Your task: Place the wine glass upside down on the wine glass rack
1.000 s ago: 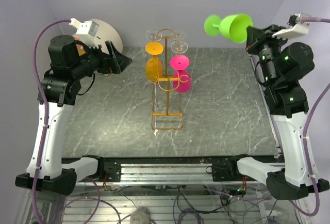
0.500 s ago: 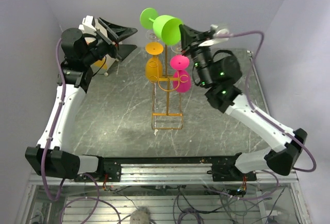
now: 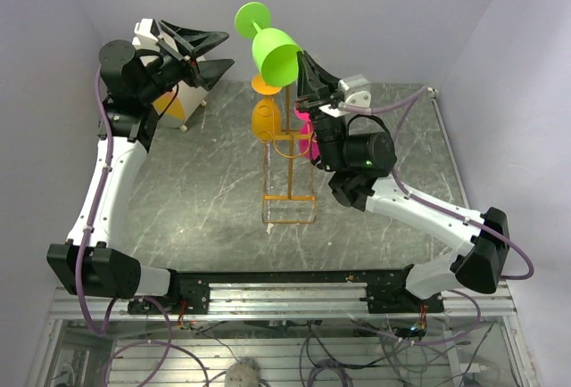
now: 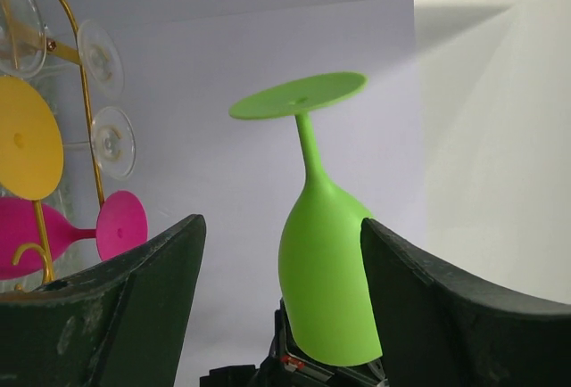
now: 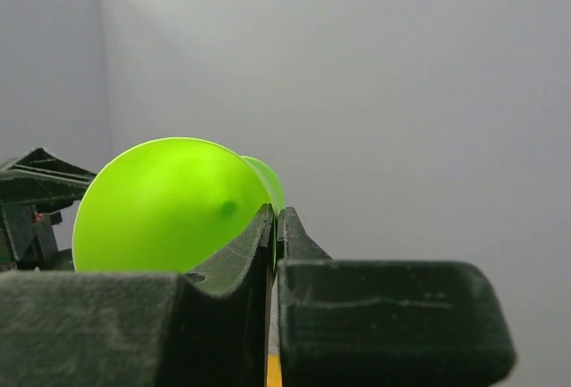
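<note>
The green wine glass (image 3: 275, 55) is held on its side above the wine glass rack (image 3: 287, 168), a thin golden wire frame at mid table. My right gripper (image 3: 302, 75) is shut on the glass's rim from below; in the right wrist view its fingers (image 5: 275, 218) pinch the thin green wall of the glass (image 5: 169, 204). My left gripper (image 3: 205, 53) is raised just left of the glass, open and apart from it. In the left wrist view the glass (image 4: 326, 271) stands beyond the gap of the left gripper (image 4: 278, 224).
On the rack hang an orange glass (image 3: 266, 115), a pink glass (image 3: 308, 128) and clear glasses (image 4: 111, 142). A white object with an orange part (image 3: 165, 102) stands at the back left. The back wall is close behind.
My right arm swung the green glass from the far right to above the rack and turned its foot toward the back wall. My left arm rose toward it, its jaws narrowing slightly.
</note>
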{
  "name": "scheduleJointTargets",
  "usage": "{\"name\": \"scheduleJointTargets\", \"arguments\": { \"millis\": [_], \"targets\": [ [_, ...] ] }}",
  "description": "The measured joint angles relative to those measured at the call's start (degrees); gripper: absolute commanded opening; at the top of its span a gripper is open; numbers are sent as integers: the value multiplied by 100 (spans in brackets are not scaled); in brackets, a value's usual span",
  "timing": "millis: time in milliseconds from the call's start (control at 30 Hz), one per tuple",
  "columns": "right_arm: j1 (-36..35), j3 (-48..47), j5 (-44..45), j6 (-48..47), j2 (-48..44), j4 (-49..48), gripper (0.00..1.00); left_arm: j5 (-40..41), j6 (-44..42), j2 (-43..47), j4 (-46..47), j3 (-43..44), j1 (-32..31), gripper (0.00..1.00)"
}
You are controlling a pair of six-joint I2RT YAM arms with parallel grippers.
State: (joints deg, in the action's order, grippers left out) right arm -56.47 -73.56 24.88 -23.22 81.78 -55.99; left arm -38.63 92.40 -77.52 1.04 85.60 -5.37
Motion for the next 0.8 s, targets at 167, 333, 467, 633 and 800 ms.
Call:
{"name": "scheduleJointTargets", "arguments": {
  "millis": [167, 333, 467, 633, 800],
  "targets": [
    [-142, 13, -4, -42, 57, -212, 0, -4, 92, -109, 90, 72, 7, 76],
    [-343, 0, -26, -83, 278, -286, 0, -7, 184, -133, 199, 103, 20, 73],
    [-448, -81, -63, -94, 531, -284, 0, -17, 256, -133, 273, 105, 48, 68],
    [-590, -225, -107, -221, 752, -365, 0, -26, 293, -131, 304, 103, 72, 62],
    [-767, -306, -142, -382, 863, -509, 0, -31, 313, -81, 319, 103, 81, 54]
  ]
}}
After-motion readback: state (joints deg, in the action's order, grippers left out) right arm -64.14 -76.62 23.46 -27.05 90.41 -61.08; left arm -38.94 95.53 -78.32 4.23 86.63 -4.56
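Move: The green wine glass, its bowl rim pinched in my right hand and its foot pointing forward-left, lies about 8 cm to the right of my open left fingers, some 2 cm ahead and 3 cm above. Counted from my right hand, those fingers are about 15 cm left, 4 cm ahead and 4 cm lower. The rack's top is roughly 18 cm below my right hand and 2 cm left, neither ahead nor back. The hanging orange glass is about 8 cm right of my left hand, 2 cm ahead and 20 cm below. Keeping the rim pinched, I carry the glass left about 7.5 cm with my right hand, drawing back and sinking a couple of centimetres, to bring the stem in between my left fingers. My left hand almost waits there, rising some 1.5 cm while its fingers partly close around the stem, still well apart. ##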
